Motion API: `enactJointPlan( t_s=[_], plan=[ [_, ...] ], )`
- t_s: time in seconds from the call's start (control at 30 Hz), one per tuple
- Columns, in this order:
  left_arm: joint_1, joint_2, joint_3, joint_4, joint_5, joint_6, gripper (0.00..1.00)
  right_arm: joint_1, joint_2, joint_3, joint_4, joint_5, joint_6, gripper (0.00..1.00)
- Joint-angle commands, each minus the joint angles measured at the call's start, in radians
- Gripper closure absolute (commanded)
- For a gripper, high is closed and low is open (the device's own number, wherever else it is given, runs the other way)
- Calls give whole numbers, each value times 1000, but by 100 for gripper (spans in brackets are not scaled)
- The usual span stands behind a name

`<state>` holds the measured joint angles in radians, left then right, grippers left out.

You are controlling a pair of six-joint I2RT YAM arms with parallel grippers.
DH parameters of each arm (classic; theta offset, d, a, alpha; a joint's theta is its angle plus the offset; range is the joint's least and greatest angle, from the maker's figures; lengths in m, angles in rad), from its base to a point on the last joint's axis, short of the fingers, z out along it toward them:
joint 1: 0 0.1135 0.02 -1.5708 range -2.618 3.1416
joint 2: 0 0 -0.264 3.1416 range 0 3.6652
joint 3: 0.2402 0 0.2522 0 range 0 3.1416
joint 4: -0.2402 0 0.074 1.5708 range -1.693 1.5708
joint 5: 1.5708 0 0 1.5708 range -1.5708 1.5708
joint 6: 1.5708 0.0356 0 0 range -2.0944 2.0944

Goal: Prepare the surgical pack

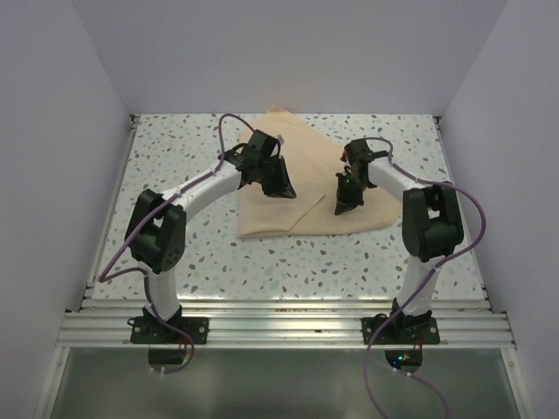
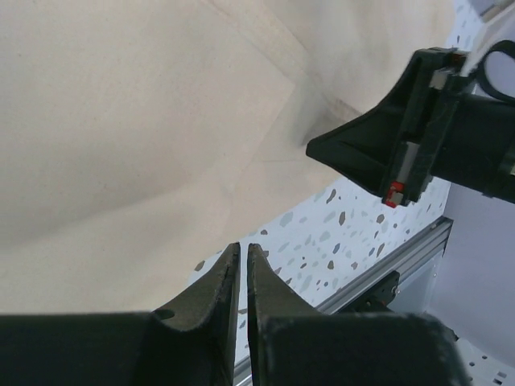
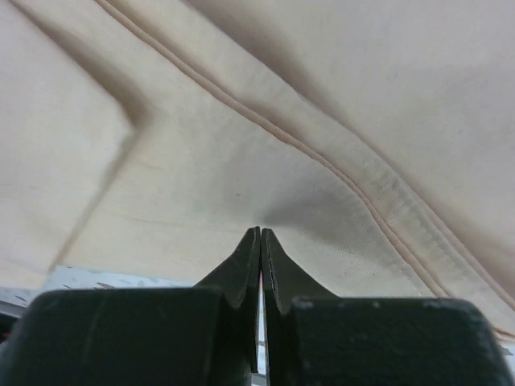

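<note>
The surgical pack [image 1: 306, 161] is a tan-beige cloth lying partly folded on the far middle of the speckled table, with one corner pointing to the back. My left gripper [image 1: 284, 188] hovers over its left part. In the left wrist view its jaws [image 2: 243, 246] are all but shut, with only a thin slit between them and nothing in it, above the cloth's near edge [image 2: 121, 137]. My right gripper [image 1: 343, 208] is over the cloth's right part. Its jaws [image 3: 260, 232] are shut just above a stitched hem [image 3: 322, 161], holding nothing that I can see.
An aluminium rail [image 1: 279, 307] runs along the table's near edge in front of both arm bases. White walls enclose the left, back and right sides. Bare speckled tabletop [image 1: 175, 166] surrounds the cloth. A finger of the right gripper [image 2: 362, 145] shows close by in the left wrist view.
</note>
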<state>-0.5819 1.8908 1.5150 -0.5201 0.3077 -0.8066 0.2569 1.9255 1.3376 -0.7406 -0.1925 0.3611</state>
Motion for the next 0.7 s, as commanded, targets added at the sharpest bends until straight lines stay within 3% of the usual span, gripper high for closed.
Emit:
enactJointPlan(
  t_s=[0.0,0.23,0.67],
  plan=[
    [36,19,54,-6,7,63,89,1,-13,136,-9,47,-7,100],
    [56,28,70,-37,8,156,89,10,124,314,-28,82,21,100],
    [73,-22,77,-20,39,192,86,58,314,383,-35,142,38,100]
  ],
)
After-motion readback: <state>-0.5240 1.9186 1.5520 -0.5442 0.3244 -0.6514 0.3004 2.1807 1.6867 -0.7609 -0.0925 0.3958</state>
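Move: The layered fold edge of the wrap, at the spot to be pressed, lies about 8 cm ahead of the right hand, 3 cm to its left and 2 cm below. The left flap's corner is some 6 cm ahead and 4 cm left of that hand; the wrap's near edge runs roughly 8 cm behind it. From the left hand, the same spot is about 7 cm ahead, 11 cm right and 12 cm down. Onto the wrap's layered fold edge comes the right hand's shut fingertips: from just over the cloth they hop forward about 8 cm and slightly left, arching up some 5 cm, then come down steeply and stay on the edge, pointing down. The left hand, nearly shut and clear of the cloth, drifts about 2 cm forward and 2 cm left, then hovers. ##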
